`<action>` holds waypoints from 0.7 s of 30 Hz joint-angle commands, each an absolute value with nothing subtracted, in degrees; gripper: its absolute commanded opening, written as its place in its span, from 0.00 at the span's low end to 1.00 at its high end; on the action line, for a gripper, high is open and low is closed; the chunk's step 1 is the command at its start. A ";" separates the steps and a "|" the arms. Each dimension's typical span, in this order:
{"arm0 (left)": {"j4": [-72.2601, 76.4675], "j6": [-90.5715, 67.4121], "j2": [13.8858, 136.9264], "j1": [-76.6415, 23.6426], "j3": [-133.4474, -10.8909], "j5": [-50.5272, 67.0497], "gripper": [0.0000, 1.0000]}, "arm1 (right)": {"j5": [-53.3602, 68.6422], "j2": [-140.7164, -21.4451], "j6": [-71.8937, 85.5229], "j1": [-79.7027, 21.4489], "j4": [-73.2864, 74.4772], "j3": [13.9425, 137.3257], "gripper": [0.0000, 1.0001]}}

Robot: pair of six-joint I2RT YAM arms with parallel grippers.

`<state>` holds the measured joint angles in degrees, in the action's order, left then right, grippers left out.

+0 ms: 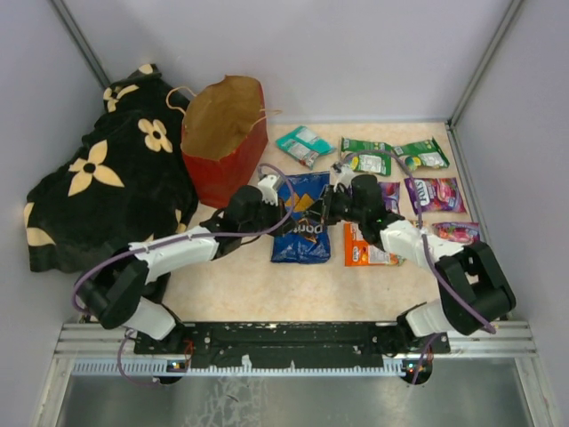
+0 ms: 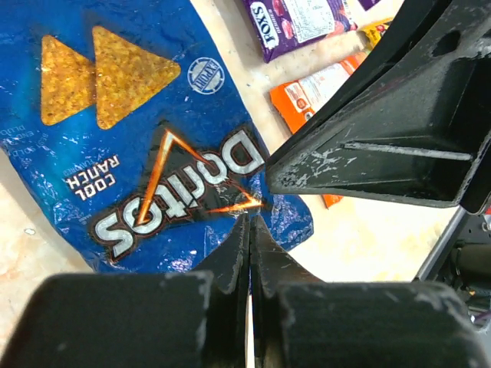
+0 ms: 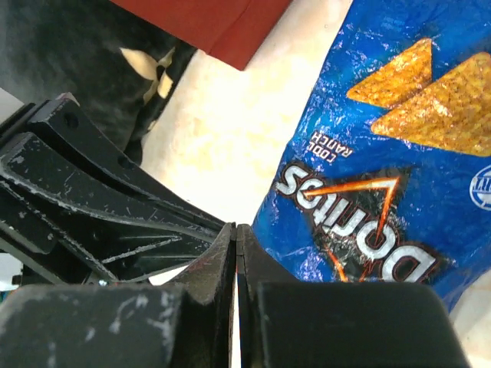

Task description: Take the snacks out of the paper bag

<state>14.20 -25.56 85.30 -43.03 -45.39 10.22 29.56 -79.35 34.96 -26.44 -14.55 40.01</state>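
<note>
The red paper bag [image 1: 222, 156] stands at the back left, its brown mouth open. The blue Doritos bag [image 1: 300, 227] lies flat in the middle, filling the left wrist view [image 2: 153, 138] and the right wrist view [image 3: 376, 169]. A teal snack packet lies behind it; green [image 1: 366, 157], purple [image 1: 434, 193], pink-red [image 1: 456, 231] and orange [image 1: 364, 251] snack packets lie on the table to its right. My left gripper [image 1: 289, 213] [image 2: 251, 220] hovers shut and empty over the Doritos logo. My right gripper [image 1: 324, 212] [image 3: 236, 227] is shut and empty at the bag's edge, facing the left one.
A black blanket [image 1: 107, 196] with cream flowers is heaped at the back left beside the paper bag. White walls close the table on three sides. The two gripper bodies sit close together over the Doritos bag.
</note>
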 commanded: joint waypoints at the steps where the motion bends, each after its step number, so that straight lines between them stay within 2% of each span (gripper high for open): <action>1: 14.29 -24.88 88.70 -42.34 -45.48 8.01 0.00 | 31.05 -85.54 36.54 -26.37 -19.75 39.83 0.00; 9: 23.79 -29.42 101.94 -39.30 -39.57 12.36 0.00 | 33.50 -101.30 41.94 -25.37 -33.23 33.94 0.00; 14: 19.40 -26.92 98.71 -39.29 -41.21 10.35 0.00 | 31.56 -96.19 40.43 -25.22 -28.73 34.14 0.00; 21: 9.85 -21.58 92.17 -39.29 -50.13 6.64 0.00 | 28.59 -85.19 36.31 -25.23 -16.13 43.17 0.00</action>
<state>15.73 -25.63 96.25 -39.59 -44.99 9.80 30.79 -91.37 39.66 -25.43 -20.80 36.01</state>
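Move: The Doritos bag lies flat beneath both closed grippers: its middle is about 2 cm ahead of the left hand, 4 cm to its right and 11 cm below. From the right hand it is about 1 cm back, 2 cm left and 12 cm down. The orange pouch lies some 18 cm right of the right hand and 8 cm back; the teal pouch is about 19 cm ahead of that hand and level sideways. Fingers shut, both hands drop 9–11 cm over the Doritos bag, pause low, then start rising, the right about 3 cm. ##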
